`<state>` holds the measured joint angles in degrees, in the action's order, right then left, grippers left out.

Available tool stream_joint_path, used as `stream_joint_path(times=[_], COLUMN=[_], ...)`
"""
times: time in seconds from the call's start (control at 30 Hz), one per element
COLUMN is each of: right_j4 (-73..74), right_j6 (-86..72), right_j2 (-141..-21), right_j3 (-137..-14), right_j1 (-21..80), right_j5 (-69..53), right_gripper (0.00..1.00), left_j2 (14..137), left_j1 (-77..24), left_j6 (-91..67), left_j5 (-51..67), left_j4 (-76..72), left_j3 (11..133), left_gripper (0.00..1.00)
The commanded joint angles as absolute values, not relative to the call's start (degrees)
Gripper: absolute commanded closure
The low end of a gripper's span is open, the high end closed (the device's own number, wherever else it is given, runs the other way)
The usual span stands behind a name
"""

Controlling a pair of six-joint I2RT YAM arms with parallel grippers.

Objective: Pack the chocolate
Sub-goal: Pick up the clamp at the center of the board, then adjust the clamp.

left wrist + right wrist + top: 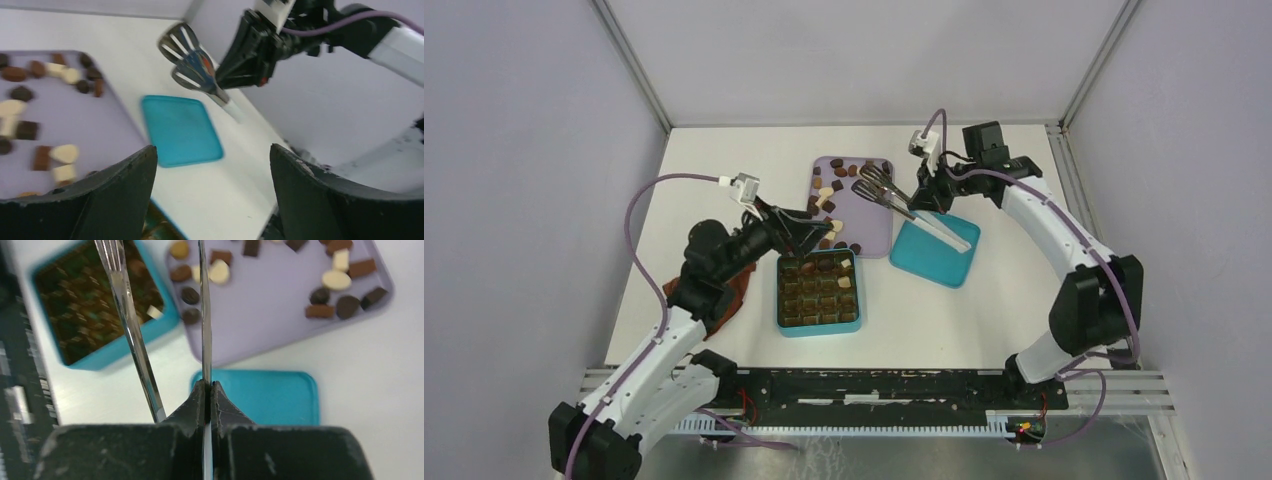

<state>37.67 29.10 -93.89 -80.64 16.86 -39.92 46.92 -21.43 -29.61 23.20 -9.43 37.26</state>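
Note:
Loose chocolate point(834, 190) in dark, mid brown and cream lies scattered on a lilac tray point(879, 235). The teal box point(818, 325) in front of it has a brown gridded insert with a few pieces in it. My right gripper point(207, 385) is shut on one arm of the metal tongs point(879, 187). The other arm point(132, 330) splays free. The tongs' slotted heads point(192, 57) hang empty over the tray's right edge. My left gripper point(212, 150) is open and empty, above the box's far edge near the tray.
The teal lid point(935, 250) lies flat to the right of the tray, under my right gripper. A reddish-brown cloth point(729, 295) sits left of the box, beneath my left arm. Grey walls close in the white table.

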Motion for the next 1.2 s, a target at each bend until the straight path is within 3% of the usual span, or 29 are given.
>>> stream_joint_path(times=[0.0,0.13,0.3,0.63,0.83,1.0,1.17], right_j4=[29.4,15.5,-10.6,-13.6,-12.3,-6.7,-4.0], right_j6=[17.9,-0.4,-25.4,-27.7,-25.8,-20.5,-17.7], right_j2=[-86.6,-82.7,-78.9,-75.3,-75.7,-76.5,-77.1], right_j3=[-76.3,-73.3,-66.5,-63.5,-63.2,-64.8,-65.3], right_j1=[16.3,15.7,15.7,15.8,15.7,15.8,15.7], right_j5=[-58.7,-68.0,-73.6,-73.8,-72.5,-70.9,-69.3], right_gripper=[1.00,1.00,1.00,1.00,1.00,1.00,1.00], left_j2=[46.8,52.1,61.6,71.0,74.2,75.1,75.3], left_j1=[-30.0,-39.1,-41.5,-42.8,-43.4,-43.5,-43.5], left_j6=[-45.7,-40.5,-39.2,-38.4,-38.8,-38.5,-36.8], left_j5=[27.9,22.6,22.5,21.0,24.0,25.4,26.0], left_j4=[-33.4,-35.6,-37.6,-38.1,-39.4,-39.4,-38.4], left_j3=[33.8,38.3,44.2,52.7,55.8,57.1,58.0], left_gripper=[0.12,0.20,0.34,0.42,0.56,0.59,0.97])
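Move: The clamp, already raised in the right gripper's fingers, has its near, free arm about 7 cm ahead of the left gripper, 21 cm to its right and 5 cm lower. Down on the board, roughly 22 cm below the left gripper, the purple tray's middle is 16 cm ahead and 8 cm right, the blue tray 4 cm ahead and 29 cm right, and the chocolate box 7 cm back, about 1 cm right. Bring the left gripper some 16 cm right to the clamp, drawing back first, then easing forward while rising about 8 cm; turn it clockwise and close its open fingers on the clamp's free arm. Meanwhile lift the right gripper about 13 cm and draw it back and slightly left, keeping its pinch and rolling its fingers from slanting down to near level. ##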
